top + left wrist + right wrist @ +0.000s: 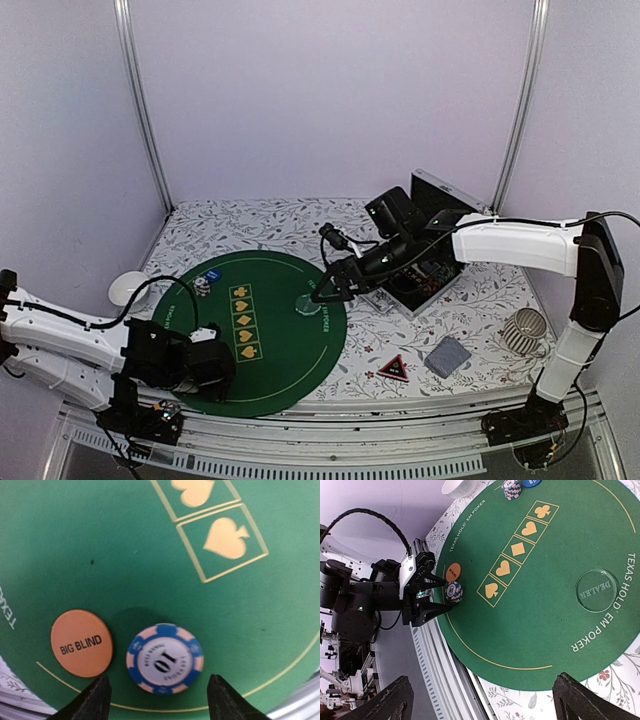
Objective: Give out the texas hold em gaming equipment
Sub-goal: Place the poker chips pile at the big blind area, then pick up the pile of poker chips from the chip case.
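On the green poker mat point(150, 560) a small stack of blue-and-white striped poker chips point(165, 658) marked 10 rests beside an orange disc point(81, 642) reading BIG BLIND. My left gripper point(160, 700) is open, its fingertips on either side of the stack and just short of it, touching nothing. From the right wrist view the same stack point(453, 591) and orange disc point(453, 571) lie in front of the left gripper point(437, 595). My right gripper point(487, 702) is open and empty, hovering near the clear dealer disc point(307, 303). The red-black triangle token point(393, 368) and grey-blue cards point(447, 356) lie off the mat at the right.
Two more chip stacks point(203, 285) sit at the mat's far-left edge, near a white bowl point(128, 290). An open case point(425, 275) stands behind the right gripper. A white ribbed cup point(525, 330) is at the far right. The table's near rail point(435, 670) runs just in front of the left gripper.
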`<action>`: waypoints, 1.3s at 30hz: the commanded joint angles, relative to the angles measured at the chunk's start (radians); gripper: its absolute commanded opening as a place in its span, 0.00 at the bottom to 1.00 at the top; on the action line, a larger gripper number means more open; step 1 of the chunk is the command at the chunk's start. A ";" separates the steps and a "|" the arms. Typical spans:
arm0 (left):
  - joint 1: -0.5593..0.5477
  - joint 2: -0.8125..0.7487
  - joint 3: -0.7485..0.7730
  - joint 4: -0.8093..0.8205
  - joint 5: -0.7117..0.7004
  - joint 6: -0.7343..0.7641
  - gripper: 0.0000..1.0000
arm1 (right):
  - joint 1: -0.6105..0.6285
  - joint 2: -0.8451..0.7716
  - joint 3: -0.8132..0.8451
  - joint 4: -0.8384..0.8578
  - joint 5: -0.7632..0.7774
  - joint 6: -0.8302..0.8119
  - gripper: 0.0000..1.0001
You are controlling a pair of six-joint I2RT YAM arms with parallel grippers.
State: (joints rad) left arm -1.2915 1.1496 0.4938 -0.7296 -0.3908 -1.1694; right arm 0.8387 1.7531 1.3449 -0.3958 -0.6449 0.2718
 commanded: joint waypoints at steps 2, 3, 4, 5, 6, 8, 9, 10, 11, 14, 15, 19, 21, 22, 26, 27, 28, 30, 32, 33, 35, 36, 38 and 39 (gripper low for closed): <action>-0.018 -0.039 0.126 -0.073 -0.037 0.109 0.72 | -0.020 -0.061 0.019 -0.005 0.025 -0.011 0.99; -0.019 -0.055 0.147 -0.074 -0.044 0.138 0.73 | -0.025 -0.068 0.020 -0.014 0.038 -0.013 0.99; -0.017 -0.074 0.167 -0.072 -0.054 0.166 0.75 | -0.032 -0.077 0.020 -0.026 0.056 -0.019 0.99; -0.016 -0.094 0.187 -0.071 -0.067 0.195 0.76 | -0.042 -0.086 0.021 -0.044 0.079 -0.030 0.99; -0.010 -0.112 0.206 -0.071 -0.082 0.224 0.78 | -0.055 -0.095 0.023 -0.066 0.105 -0.037 0.99; 0.018 -0.144 0.243 -0.059 -0.102 0.313 0.81 | -0.100 -0.113 0.029 -0.117 0.170 -0.060 0.99; 0.042 -0.156 0.263 -0.050 -0.103 0.355 0.82 | -0.123 -0.127 0.028 -0.141 0.213 -0.075 0.99; 0.067 -0.161 0.280 -0.041 -0.101 0.392 0.83 | -0.143 -0.133 0.025 -0.171 0.268 -0.085 0.99; 0.095 -0.165 0.296 -0.033 -0.098 0.427 0.84 | -0.165 -0.142 0.023 -0.203 0.332 -0.097 0.99; 0.188 -0.176 0.331 0.001 -0.071 0.527 0.87 | -0.218 -0.135 0.021 -0.301 0.572 -0.127 0.99; 0.214 -0.177 0.335 0.014 -0.061 0.556 0.88 | -0.226 -0.121 0.020 -0.334 0.687 -0.134 0.99; 0.337 -0.173 0.338 0.076 0.003 0.656 0.92 | -0.260 -0.021 0.037 -0.456 0.907 -0.182 0.99; 0.388 -0.164 0.331 0.114 0.039 0.694 0.95 | -0.263 0.029 0.047 -0.503 0.980 -0.194 0.94; 0.410 -0.160 0.325 0.137 0.057 0.709 0.97 | -0.263 0.053 0.055 -0.518 0.994 -0.203 0.90; 0.469 -0.128 0.302 0.200 0.123 0.754 0.98 | -0.263 0.121 0.090 -0.558 1.021 -0.251 0.75; 0.478 -0.117 0.299 0.210 0.132 0.762 0.98 | -0.262 0.130 0.101 -0.562 1.020 -0.255 0.71; 0.487 -0.104 0.296 0.216 0.140 0.771 0.98 | -0.261 0.137 0.111 -0.569 1.015 -0.259 0.68; 0.503 -0.082 0.295 0.225 0.151 0.791 0.98 | -0.252 0.145 0.135 -0.583 0.998 -0.261 0.63; 0.519 -0.068 0.292 0.237 0.164 0.810 0.98 | -0.231 0.157 0.153 -0.601 0.996 -0.261 0.61; 0.525 -0.062 0.288 0.246 0.170 0.815 0.98 | -0.221 0.165 0.164 -0.612 0.996 -0.261 0.59; 0.534 -0.054 0.282 0.264 0.187 0.823 0.98 | -0.202 0.179 0.175 -0.624 0.993 -0.261 0.59; 0.537 -0.049 0.279 0.270 0.194 0.826 0.98 | -0.199 0.187 0.180 -0.629 0.986 -0.261 0.58; 0.543 -0.042 0.277 0.277 0.202 0.830 0.98 | -0.199 0.202 0.187 -0.634 0.996 -0.261 0.55; 0.545 -0.039 0.278 0.277 0.204 0.833 0.98 | -0.200 0.208 0.190 -0.635 1.007 -0.261 0.55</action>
State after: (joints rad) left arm -0.7670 1.0981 0.7856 -0.4969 -0.2268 -0.3733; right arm 0.6289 1.9163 1.5116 -0.9901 0.3321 0.0174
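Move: The poker chips pile stands just under the left fingertips, its middle about 1 cm ahead and 2 cm down, with the BIG BLIND button some 6 cm left and 3 cm ahead and the printed spade about 7 cm ahead, 6 cm right. From the right hand, the case's red chips lie roughly 13 cm ahead, 23 cm right and 15 cm below, with the dice 19 ahead, 18 right and the card deck 22 ahead, 21 right. The left hand, its fingers already off the pile, rises about 13 cm and goes 14 cm forward over the printed card row, opening to full width and tilting its fingers outward. The right hand swings some 25 cm right and 12 cm forward while dropping to over the case's red chips, turning its fingers down by about 60 degrees and closing them about halfway, then eases 2 cm up and left. ##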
